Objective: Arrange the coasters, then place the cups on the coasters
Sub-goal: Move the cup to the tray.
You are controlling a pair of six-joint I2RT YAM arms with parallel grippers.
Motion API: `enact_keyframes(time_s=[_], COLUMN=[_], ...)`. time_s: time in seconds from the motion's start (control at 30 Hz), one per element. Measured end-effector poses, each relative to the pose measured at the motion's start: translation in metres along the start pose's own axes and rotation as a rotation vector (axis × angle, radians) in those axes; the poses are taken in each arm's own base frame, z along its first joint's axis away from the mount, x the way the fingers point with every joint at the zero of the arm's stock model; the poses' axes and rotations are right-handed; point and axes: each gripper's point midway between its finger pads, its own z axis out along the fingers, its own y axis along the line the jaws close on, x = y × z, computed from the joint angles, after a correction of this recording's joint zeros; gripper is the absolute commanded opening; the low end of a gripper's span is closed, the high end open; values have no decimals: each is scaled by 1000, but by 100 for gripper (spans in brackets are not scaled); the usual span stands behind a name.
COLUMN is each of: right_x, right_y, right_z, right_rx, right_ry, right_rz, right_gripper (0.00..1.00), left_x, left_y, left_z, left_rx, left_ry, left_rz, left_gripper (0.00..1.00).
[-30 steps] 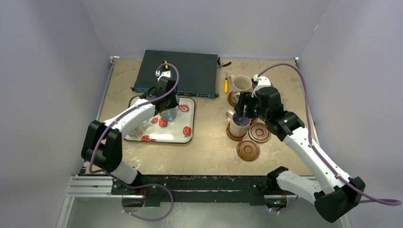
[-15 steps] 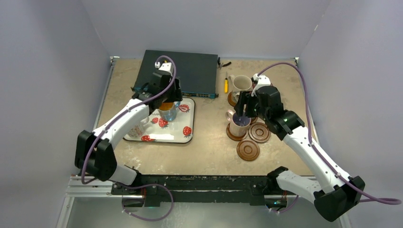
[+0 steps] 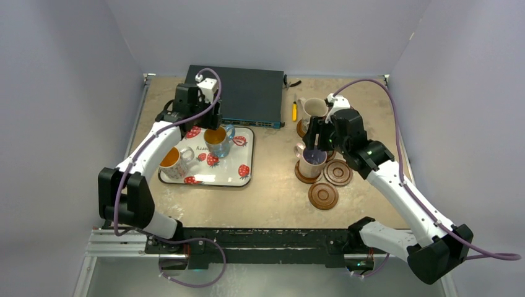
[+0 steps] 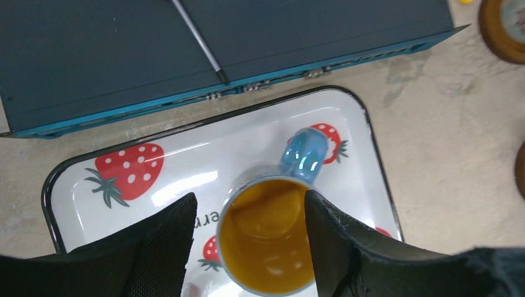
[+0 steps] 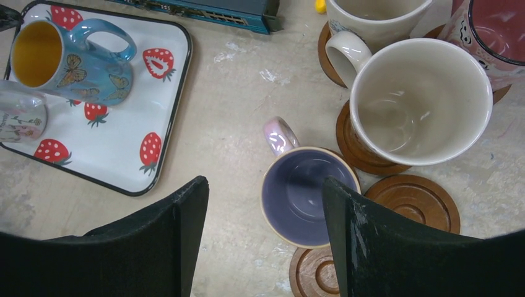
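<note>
A blue cup (image 4: 266,244) with an orange inside stands upright on the strawberry tray (image 4: 186,161), handle toward the far right. My left gripper (image 4: 247,204) hangs open above it, touching nothing; in the top view this gripper (image 3: 199,117) is over the tray's back edge. A second orange-inside cup (image 3: 172,162) stands on the tray's left side. My right gripper (image 5: 265,185) is open above the purple-inside cup (image 5: 303,198), which sits on a coaster (image 3: 306,176). Two cream cups (image 5: 415,105) (image 5: 371,12) and a red-pink cup (image 5: 495,31) sit on coasters behind it. Two coasters (image 5: 412,201) (image 5: 316,272) lie bare.
A dark blue network switch (image 3: 238,93) lies flat behind the tray. A small yellow-handled tool (image 3: 294,111) lies between the switch and the far cream cup. Purple cables run along both arms. Walls close the table on three sides.
The left gripper opened, let go of the blue cup on the tray, and drew up and back to the left. The right arm has barely moved.
</note>
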Motion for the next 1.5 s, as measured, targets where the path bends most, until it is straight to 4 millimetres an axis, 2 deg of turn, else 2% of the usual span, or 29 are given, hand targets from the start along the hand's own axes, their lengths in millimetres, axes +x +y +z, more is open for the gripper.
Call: enact_keyframes(time_s=[0.1, 0.27, 0.33, 0.63, 0.73, 0.8, 1.0, 1.23, 1.43, 1.5], right_x=[-2, -2, -2, -3, -2, -1, 0, 0, 6, 7], right_y=[1, 1, 2, 6, 5, 5, 5, 5, 4, 5], right_z=[-1, -1, -1, -1, 0, 0, 0, 1, 11, 12], right_rx=[-1, -5, -10, -29, -28, -27, -27, -24, -20, -27], right_ry=[-4, -4, -4, -6, -3, -2, 0, 0, 31, 36], right_rz=[0, 1, 1, 1, 1, 1, 5, 5, 3, 4], right_gripper=[70, 70, 70, 70, 70, 70, 70, 69, 69, 70], left_x=[12, 32, 38, 56, 55, 55, 57, 88, 103, 105], left_y=[12, 2, 3, 11, 12, 10, 8, 9, -16, -22], left_z=[10, 28, 34, 48, 48, 48, 45, 10, -6, -6], left_rx=[16, 80, 82, 49, 44, 47, 33, -117, -209, -213], left_ry=[44, 107, 132, 200, 195, 194, 185, 179, 193, 190], left_rz=[10, 23, 23, 18, 22, 10, -50, -229, -279, -309], left_gripper=[60, 59, 56, 31, 10, 0, 0, 0, 1, 9])
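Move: The blue cup stands below the left hand, its middle about 10 cm down, 3 cm back and 1 cm to the right, with its handle pointing to the right and forward. The floral cup stands some 14 cm to the left of the blue cup and 5 cm nearer the base. The dark box's middle lies roughly 16 cm ahead of the left hand and 5 cm to its right. From the right hand the blue cup is around 27 cm left, 8 cm ahead and 17 cm lower. The left hand pinches the blue cup's wall at the far rim beside the handle, one finger inside and one outside: it sinks about 7.5 cm, tipping its fingers some 10 degrees further down, and closes. Keeping that grip, it drags the wall level, about 7.5 cm back towards the base, turning roughly 20 degrees counter-clockwise. ##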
